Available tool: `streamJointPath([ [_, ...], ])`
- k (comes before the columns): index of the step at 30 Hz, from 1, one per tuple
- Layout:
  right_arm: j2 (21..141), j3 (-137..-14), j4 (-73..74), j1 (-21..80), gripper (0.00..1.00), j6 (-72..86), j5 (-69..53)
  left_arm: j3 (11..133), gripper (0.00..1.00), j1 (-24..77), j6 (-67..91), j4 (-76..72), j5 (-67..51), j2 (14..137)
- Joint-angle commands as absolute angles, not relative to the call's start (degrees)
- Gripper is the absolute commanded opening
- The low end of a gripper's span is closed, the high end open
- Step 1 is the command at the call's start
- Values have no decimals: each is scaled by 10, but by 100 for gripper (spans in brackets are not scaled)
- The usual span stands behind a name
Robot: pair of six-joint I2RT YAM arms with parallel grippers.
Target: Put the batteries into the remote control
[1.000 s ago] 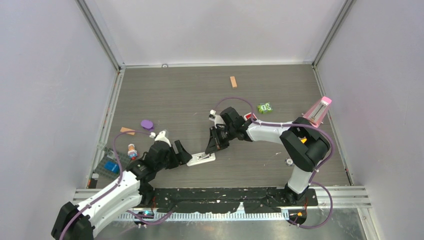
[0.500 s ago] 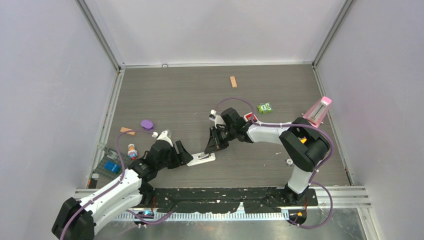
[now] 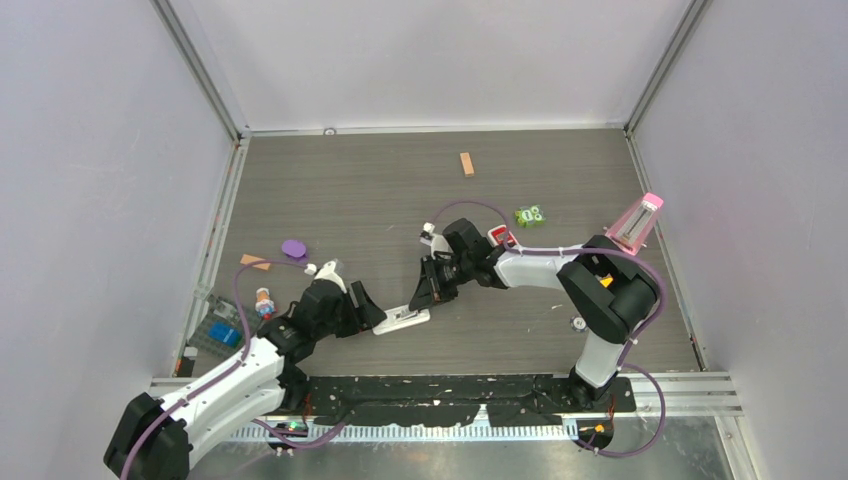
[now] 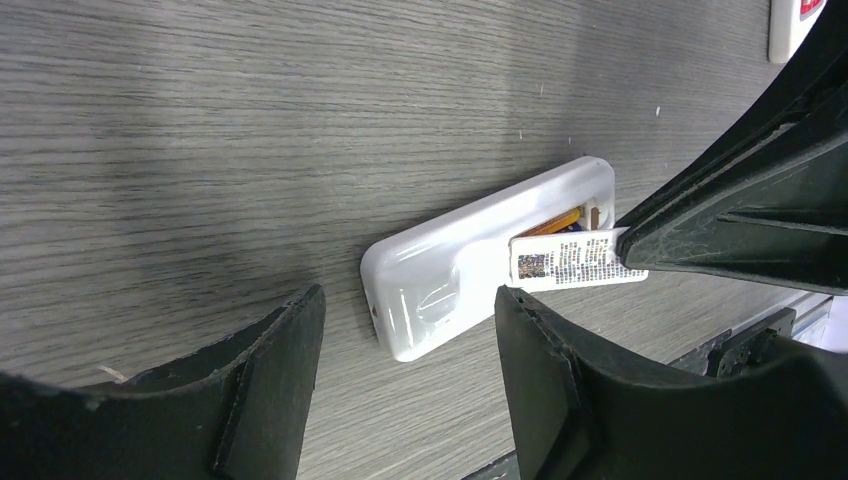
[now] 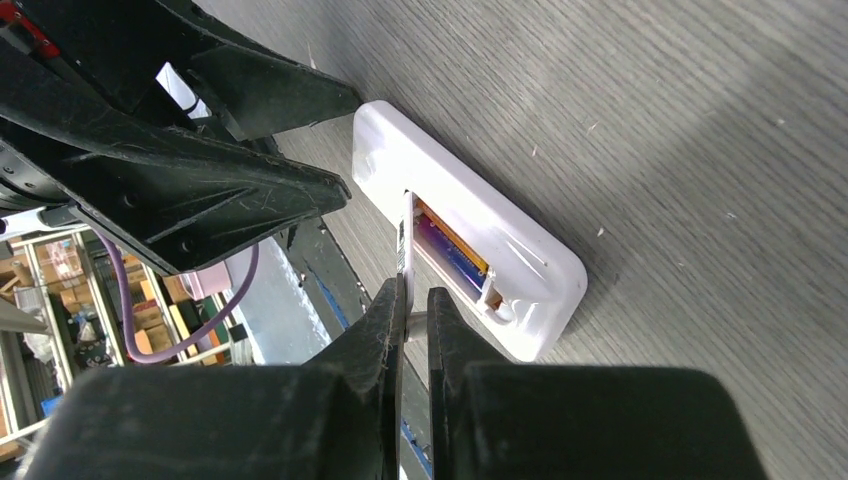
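The white remote control (image 3: 403, 319) lies back up near the table's front edge, its battery bay uncovered. In the right wrist view the batteries (image 5: 450, 250), one orange and one blue-purple, lie side by side inside the bay. My right gripper (image 5: 415, 292) is shut on the thin white labelled battery cover (image 4: 570, 262), held on edge at the rim of the bay. My left gripper (image 4: 408, 330) stands open at the remote's (image 4: 450, 280) rounded end. One finger is on each side of that end, and neither touches it.
A tan wooden block (image 3: 466, 163) lies at the back. A green toy (image 3: 530, 215), a red-faced remote (image 3: 500, 235) and a pink object (image 3: 640, 220) are on the right. A purple disc (image 3: 293, 248), a small figure (image 3: 264, 300) and a blue piece (image 3: 222, 335) are on the left.
My left gripper's jaws have narrowed somewhat about the remote's end. The right gripper has stayed shut on the cover and has barely moved.
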State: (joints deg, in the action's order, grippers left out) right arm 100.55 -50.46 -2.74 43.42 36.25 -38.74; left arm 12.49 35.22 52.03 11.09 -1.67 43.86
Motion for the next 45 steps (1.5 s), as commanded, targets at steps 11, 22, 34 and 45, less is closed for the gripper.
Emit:
streamJointPath([
  [11, 1029, -506, -40, 443, 8, 370, -385, 117, 63, 351, 512, 105, -38, 465],
  [22, 1011, -520, -4, 454, 23, 365, -356, 113, 63, 351, 515, 102, -33, 460],
  [34, 982, -535, 38, 454, 43, 363, -327, 113, 66, 351, 511, 119, -20, 442],
  [45, 963, -545, 71, 454, 41, 351, -311, 114, 68, 351, 509, 126, -13, 435],
])
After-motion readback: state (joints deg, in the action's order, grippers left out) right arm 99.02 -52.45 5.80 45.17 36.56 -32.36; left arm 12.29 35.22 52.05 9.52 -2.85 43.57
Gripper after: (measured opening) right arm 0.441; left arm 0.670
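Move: The right hand, pinching the battery cover, has the white remote's battery slot about 1 cm to its left, level fore and aft and some 3 cm below. The white remote's middle is roughly 2 cm left and 1 cm back; the red-buttoned remote lies about 14 cm ahead and 17 cm right. From the open left hand, the slot is some 5 cm right, 1 cm ahead and 2 cm below. Right hand lowers the cover about 1 cm onto the slot, opens, then eases up and right. ##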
